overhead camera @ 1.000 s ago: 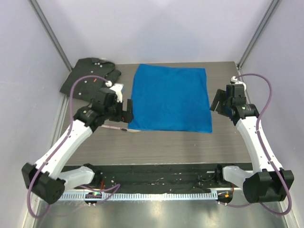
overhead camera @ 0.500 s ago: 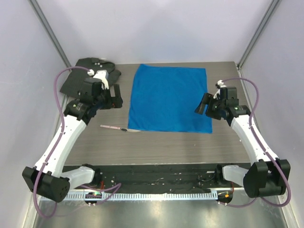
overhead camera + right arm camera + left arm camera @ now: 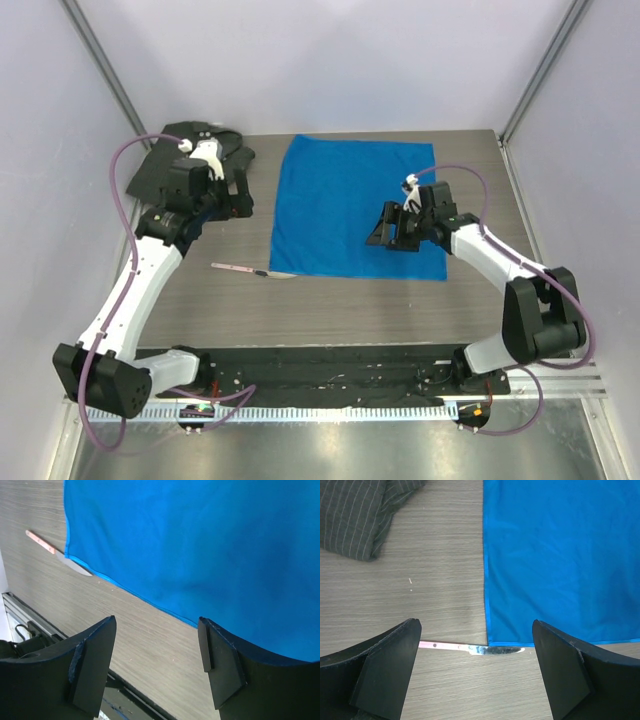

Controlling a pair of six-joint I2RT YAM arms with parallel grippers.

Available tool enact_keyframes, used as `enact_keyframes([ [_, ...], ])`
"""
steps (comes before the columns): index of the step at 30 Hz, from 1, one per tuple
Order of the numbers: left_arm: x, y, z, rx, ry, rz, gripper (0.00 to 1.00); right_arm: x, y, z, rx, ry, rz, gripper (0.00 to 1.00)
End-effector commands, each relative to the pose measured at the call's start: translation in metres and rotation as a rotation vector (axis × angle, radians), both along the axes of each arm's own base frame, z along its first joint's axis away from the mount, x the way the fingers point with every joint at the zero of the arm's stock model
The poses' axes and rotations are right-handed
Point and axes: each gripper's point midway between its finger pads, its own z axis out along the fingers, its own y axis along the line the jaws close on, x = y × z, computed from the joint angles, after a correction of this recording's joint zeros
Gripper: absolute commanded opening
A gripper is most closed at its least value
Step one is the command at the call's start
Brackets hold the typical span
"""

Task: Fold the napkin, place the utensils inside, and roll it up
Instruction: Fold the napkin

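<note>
The bright blue napkin (image 3: 350, 205) lies spread flat at the middle back of the table, filling the left wrist view's upper right (image 3: 555, 555) and most of the right wrist view (image 3: 200, 540). The knife (image 3: 250, 270), pink handle and silver blade, lies on the wood by the napkin's near left corner, blade tip at the hem (image 3: 470, 647), and shows small in the right wrist view (image 3: 55, 552). My left gripper (image 3: 235, 195) hangs open and empty above the table left of the napkin (image 3: 476, 630). My right gripper (image 3: 385, 232) hovers open and empty over the napkin's near right part (image 3: 156, 622).
A dark grey-black shirt (image 3: 185, 165) lies crumpled at the back left corner, its striped cloth (image 3: 355, 515) close to my left arm. White walls close in both sides. A black rail (image 3: 330, 365) runs along the near table edge.
My left gripper has drawn back and left, away from the knife toward the shirt. My right gripper has swung left from the table's right side to above the napkin. Napkin and knife have not moved.
</note>
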Motion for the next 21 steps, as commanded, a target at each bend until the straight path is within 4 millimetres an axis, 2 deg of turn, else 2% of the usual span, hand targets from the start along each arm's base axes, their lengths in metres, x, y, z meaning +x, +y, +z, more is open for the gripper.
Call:
enact_keyframes([
  [1, 0.005, 0.005, 0.002, 0.010, -0.035, 0.001, 1.00, 0.022, 0.009, -0.002, 0.017, -0.045, -0.008, 0.74],
  [7, 0.004, 0.002, 0.003, -0.009, -0.038, -0.012, 1.00, 0.029, 0.002, -0.026, -0.037, -0.014, -0.041, 0.74],
  [10, 0.003, 0.001, 0.000, -0.015, -0.031, -0.015, 1.00, 0.028, -0.008, -0.045, -0.093, 0.027, -0.078, 0.74],
  [11, 0.003, 0.001, 0.000, -0.018, -0.030, -0.015, 1.00, 0.024, -0.015, -0.056, -0.137, 0.061, -0.099, 0.74],
  [15, 0.002, 0.001, 0.000, -0.021, -0.029, -0.015, 1.00, 0.011, -0.030, -0.080, -0.208, 0.151, -0.132, 0.74],
  [21, 0.000, 0.001, 0.004, -0.025, -0.044, -0.019, 1.00, -0.011, -0.063, -0.099, -0.264, 0.263, -0.220, 0.74],
])
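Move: The stretch of blue napkin I am after lies about 9 cm below my right hand, some 3 cm right and 1 cm ahead. The napkin's near-right corner is roughly 17 cm right and 6 cm back of that hand, its middle about 17 cm ahead and 6 cm left, and the knife some 32 cm left and 4 cm back. From my left hand that stretch is roughly 36 cm right, 2 cm back and 22 cm down. I lower my right hand about 8 cm to the flat napkin just inside its near edge, at first easing slightly forward, then sweeping some 4 cm to the right as I finish the descent. My wrist tips the fingers about 15 degrees more steeply down while they stay open, and the tips come to rest on the cloth. ##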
